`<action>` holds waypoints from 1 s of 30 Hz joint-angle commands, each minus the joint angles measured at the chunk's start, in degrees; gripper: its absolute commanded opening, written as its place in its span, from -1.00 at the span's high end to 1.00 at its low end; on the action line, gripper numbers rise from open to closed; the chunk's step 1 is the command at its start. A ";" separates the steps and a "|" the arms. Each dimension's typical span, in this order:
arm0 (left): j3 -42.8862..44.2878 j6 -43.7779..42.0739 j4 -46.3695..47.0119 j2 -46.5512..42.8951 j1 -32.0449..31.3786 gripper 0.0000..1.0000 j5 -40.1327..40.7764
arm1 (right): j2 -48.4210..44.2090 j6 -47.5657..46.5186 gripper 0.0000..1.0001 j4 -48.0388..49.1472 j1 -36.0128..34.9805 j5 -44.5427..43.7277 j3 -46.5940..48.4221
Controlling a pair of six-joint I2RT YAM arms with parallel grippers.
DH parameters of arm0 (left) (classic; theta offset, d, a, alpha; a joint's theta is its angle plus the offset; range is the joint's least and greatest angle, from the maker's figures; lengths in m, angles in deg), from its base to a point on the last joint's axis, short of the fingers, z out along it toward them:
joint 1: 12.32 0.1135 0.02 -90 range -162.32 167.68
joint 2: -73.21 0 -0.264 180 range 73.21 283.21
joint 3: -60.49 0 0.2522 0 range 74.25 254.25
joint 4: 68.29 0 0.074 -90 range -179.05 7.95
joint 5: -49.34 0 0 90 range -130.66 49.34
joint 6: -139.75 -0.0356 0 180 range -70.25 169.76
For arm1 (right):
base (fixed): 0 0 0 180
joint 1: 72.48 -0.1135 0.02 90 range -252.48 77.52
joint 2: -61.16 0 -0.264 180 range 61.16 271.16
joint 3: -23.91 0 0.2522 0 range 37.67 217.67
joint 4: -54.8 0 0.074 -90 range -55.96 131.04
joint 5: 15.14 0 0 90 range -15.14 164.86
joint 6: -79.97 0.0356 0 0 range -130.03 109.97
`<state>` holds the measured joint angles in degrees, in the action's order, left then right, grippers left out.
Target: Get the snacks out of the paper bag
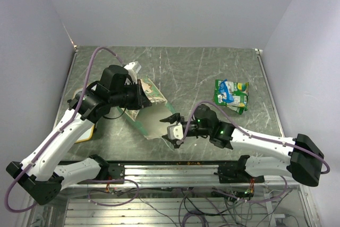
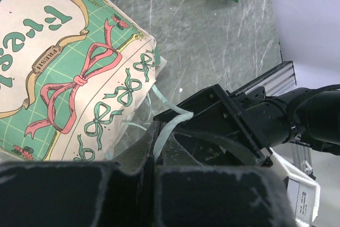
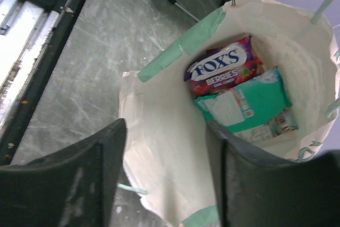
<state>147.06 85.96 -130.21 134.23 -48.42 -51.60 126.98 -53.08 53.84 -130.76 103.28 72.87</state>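
Observation:
The green paper bag lies on its side, mouth toward the right arm. My left gripper is shut on its pale string handle, holding the mouth up. The right wrist view looks into the cream inside of the paper bag. A magenta snack packet and a teal-backed one lie deep inside. My right gripper is open at the mouth. Both of its fingers are in front of the opening, so no bag wall lies between them. More green-and-white snacks lie on the table at the right.
A yellow-framed whiteboard lies under the left arm at the table's left side. A metal rail runs along the near edge. Grey walls close in the table at the back and at both sides.

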 commanded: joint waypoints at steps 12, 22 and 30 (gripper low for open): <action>2.07 -1.54 1.73 -1.15 0.26 0.86 -2.86 | 20.75 -9.52 -0.03 36.13 -8.83 -20.39 -2.09; 1.97 -0.68 5.27 0.95 0.24 0.86 -5.31 | 33.70 -2.84 0.09 54.04 -9.13 -36.90 0.51; 3.00 0.39 6.15 1.96 0.28 0.86 -6.89 | 45.86 3.04 0.14 64.38 -9.05 -42.23 7.87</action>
<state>147.81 85.44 -126.60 136.11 -48.40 -55.89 169.03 -54.17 108.52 -139.72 65.95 76.19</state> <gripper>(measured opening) 0.072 0.419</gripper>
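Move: The teal packet lies deep in the tilted bag, some 11 cm ahead of the right hand, 13 cm left and 8 cm below. Fox's Berries lies beside it, 7 cm ahead of the hand, 15 cm left, about as low. The bag's mouth is about 5 cm ahead and 5 cm left, slightly below. From the left hand, holding the bag's handle, the teal packet is about 3 cm back, 3 cm left and 18 cm down. Right hand reaches some 12 cm forward-left and down into the held bag towards the teal packet, fingers narrowing. ##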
